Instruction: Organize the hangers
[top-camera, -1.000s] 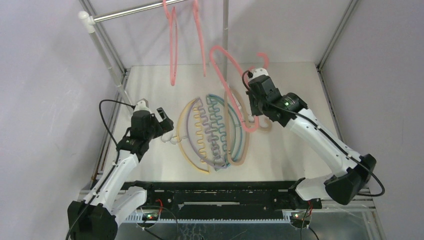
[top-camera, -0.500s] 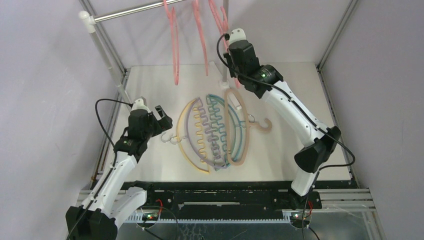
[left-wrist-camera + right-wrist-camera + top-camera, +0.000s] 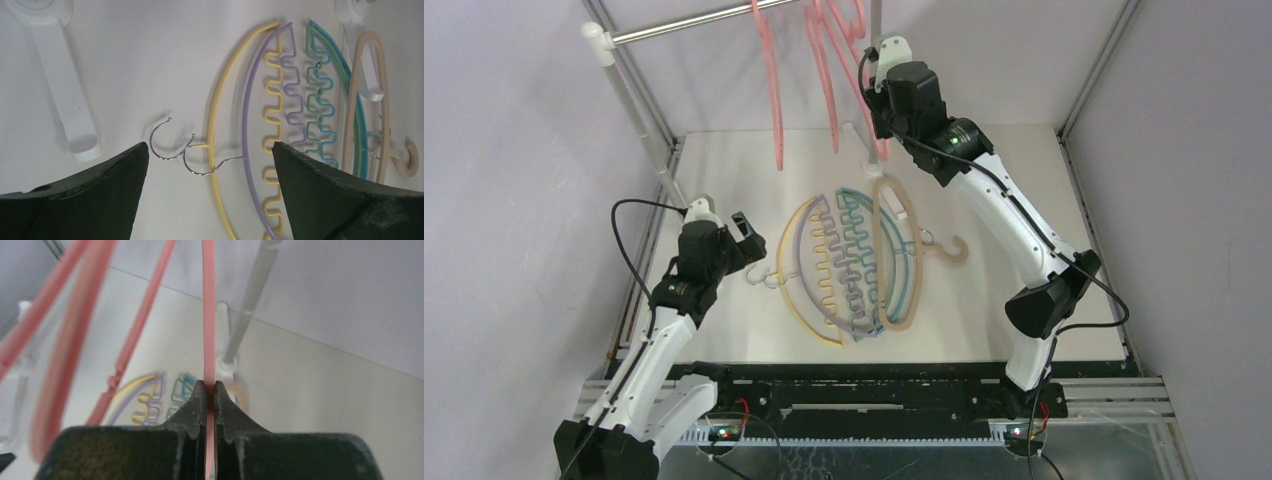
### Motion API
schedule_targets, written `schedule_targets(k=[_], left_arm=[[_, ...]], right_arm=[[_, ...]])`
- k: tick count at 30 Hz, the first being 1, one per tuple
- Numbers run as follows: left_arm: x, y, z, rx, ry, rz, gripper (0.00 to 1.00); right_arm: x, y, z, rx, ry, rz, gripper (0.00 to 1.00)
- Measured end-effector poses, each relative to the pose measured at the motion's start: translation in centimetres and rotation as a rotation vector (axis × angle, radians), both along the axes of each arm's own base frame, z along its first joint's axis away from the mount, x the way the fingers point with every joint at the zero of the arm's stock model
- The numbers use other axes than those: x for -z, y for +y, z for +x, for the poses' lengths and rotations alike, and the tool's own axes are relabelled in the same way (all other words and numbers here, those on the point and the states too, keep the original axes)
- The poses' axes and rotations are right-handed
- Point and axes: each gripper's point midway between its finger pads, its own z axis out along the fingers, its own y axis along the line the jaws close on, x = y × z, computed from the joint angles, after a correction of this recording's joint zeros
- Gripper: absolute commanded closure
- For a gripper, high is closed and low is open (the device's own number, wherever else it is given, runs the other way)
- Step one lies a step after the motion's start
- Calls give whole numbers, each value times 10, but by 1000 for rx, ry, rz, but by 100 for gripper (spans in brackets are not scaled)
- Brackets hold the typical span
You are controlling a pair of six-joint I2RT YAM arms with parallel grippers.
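Yellow (image 3: pixel 799 290), lavender (image 3: pixel 809 240), teal (image 3: pixel 864 200) and tan (image 3: pixel 894 250) hangers lie overlapped mid-table. Two pink hangers (image 3: pixel 773 90) dangle from the silver rail (image 3: pixel 684 22). My right gripper (image 3: pixel 874 100) is raised beside them, shut on the thin bar of another pink hanger (image 3: pixel 208 315), which runs up from between the right gripper's (image 3: pixel 210 385) fingers. My left gripper (image 3: pixel 749 240) hovers open over the pile's left side. In its wrist view the left gripper (image 3: pixel 210 146) straddles the yellow hanger (image 3: pixel 216 100), the lavender one (image 3: pixel 250 90) and their wire hooks (image 3: pixel 165 150) without touching them.
A grey upright pole (image 3: pixel 875 30) stands just behind the right gripper, its white foot (image 3: pixel 225 367) on the table. Another white rack foot (image 3: pixel 65 85) lies left of the pile. Slanted frame posts (image 3: pixel 639 110) border the table's left and right sides.
My right arm has swung up and left, carrying the pink hanger from above the pile's right side to the rail beside the other pink ones. The left arm has barely shifted.
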Motion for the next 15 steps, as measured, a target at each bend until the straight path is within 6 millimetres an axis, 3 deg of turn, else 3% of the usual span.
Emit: schedule_targets(k=[8,15], left_arm=[[13,0,3,0,46,10,2],[21,0,4,3,73,20,2]], right_arm=[[-51,3,-13,-57,-65,78,100],[-61,11,0,-90,-75,110,100]])
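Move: The right hand already has a pink hanger pinched. The stretch of rail it is bound for lies roughly 10 cm ahead, 7 cm left and 15 cm above. The stand's right pole is about 12 cm ahead and 2 cm left; the nearest hung pink hanger is around 9 cm left and 6 cm ahead, at about hand height. From the idle left hand, that stretch of rail is some 25 cm ahead, 23 cm right and far above, about 37 cm. Still pinching the pink hanger in shut fingers, the right hand lifts it about 6 cm, mostly straight up towards the height of the rail. It eases back a centimetre on the way, then comes forward again as the rise levels off, turning some 5 degrees counter-clockwise with its left side rising slightly. The open left hand sinks about 2 cm above the table, touching nothing. ##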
